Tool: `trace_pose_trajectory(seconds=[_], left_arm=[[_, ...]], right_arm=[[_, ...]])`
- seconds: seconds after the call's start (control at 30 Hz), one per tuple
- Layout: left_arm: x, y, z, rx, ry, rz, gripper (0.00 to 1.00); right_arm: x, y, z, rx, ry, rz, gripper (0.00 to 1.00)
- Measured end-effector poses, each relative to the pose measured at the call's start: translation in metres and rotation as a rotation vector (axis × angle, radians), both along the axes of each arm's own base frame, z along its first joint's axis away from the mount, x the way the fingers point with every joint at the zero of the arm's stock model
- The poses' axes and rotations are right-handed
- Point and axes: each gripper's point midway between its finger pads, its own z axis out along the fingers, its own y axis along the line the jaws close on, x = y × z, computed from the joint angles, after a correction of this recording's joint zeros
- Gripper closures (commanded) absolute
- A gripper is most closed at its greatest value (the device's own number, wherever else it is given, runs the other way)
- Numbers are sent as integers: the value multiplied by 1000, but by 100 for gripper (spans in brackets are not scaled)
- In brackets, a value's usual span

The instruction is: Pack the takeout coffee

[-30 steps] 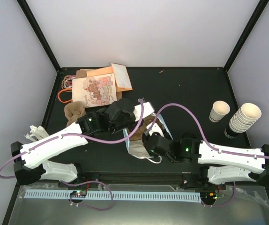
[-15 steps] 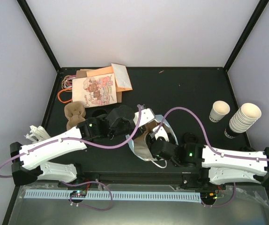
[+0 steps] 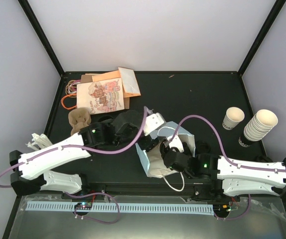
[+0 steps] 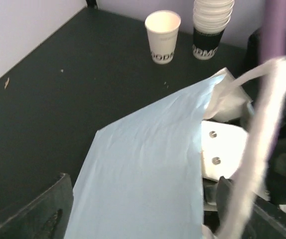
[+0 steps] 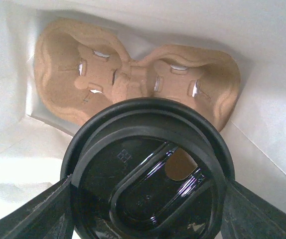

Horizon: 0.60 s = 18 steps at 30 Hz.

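Observation:
The takeout coffee (image 5: 148,174) shows as a black lidded disc filling the right wrist view, with my right gripper (image 5: 145,199) shut on its sides. It hangs inside a pale blue paper bag (image 3: 144,160), white within (image 5: 262,134), above a brown pulp carrier (image 5: 133,74) on the bag's floor. From above, the right gripper (image 3: 167,152) reaches into the bag's mouth and hides the cup. My left gripper (image 3: 150,124) stands at the bag's far rim with its fingers (image 4: 48,214) wide apart. The bag's blue wall (image 4: 143,164) and a white cord handle (image 4: 262,124) lie before the left gripper (image 4: 143,211).
A single lidless cream cup (image 3: 232,118) and a stack of cups (image 3: 260,125) stand at the right. Patterned and orange paper bags (image 3: 100,94) lie at the back left, with another brown carrier (image 3: 78,119) in front of them. White items (image 3: 36,140) lie at the left edge.
The left gripper has gone from shut to open at the bag's rim. The bag has spread wider and shifted toward the near edge. The right gripper has moved slightly to the right in it.

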Motion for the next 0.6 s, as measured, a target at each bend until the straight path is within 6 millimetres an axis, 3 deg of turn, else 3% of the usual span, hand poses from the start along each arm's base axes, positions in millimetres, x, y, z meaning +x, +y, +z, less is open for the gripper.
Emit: trace_pose_trajectory(seconds=[0.13,0.27,0.4,0.5,0.6], left_arm=[[-9,12,30,-93,3,-2,5],[-17,44,83,-253,-21,34,1],[7,87,126,-386,-39,174,1],[40,115,129,-401,-3,319,1],[76,126,109,-360,77,419,1]], right_arm=[[0,-1,1,6,-1,1,42],[0,-1,1,7,-1,1,42],[-1,-1,1,7,0,1,42],[-1,-1,2,12,-1,2,42],[-1,-1,3,20,0,3,42]])
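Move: The takeout bag's middle lies about 6 cm right of the left hand, level with it fore and aft and roughly 17 cm below, its handle close by the fingers. From that hand the black cup is some 10 cm ahead and 19 cm left, the leaflet 27 cm ahead and 23 cm left. The right hand holds the lidded cup inside the bag; the cup holder is about 6 cm ahead, 2 cm left and 8 cm below. Opening fully, the left hand rises and swings left away from the bag, about 13 cm each, then forward. ##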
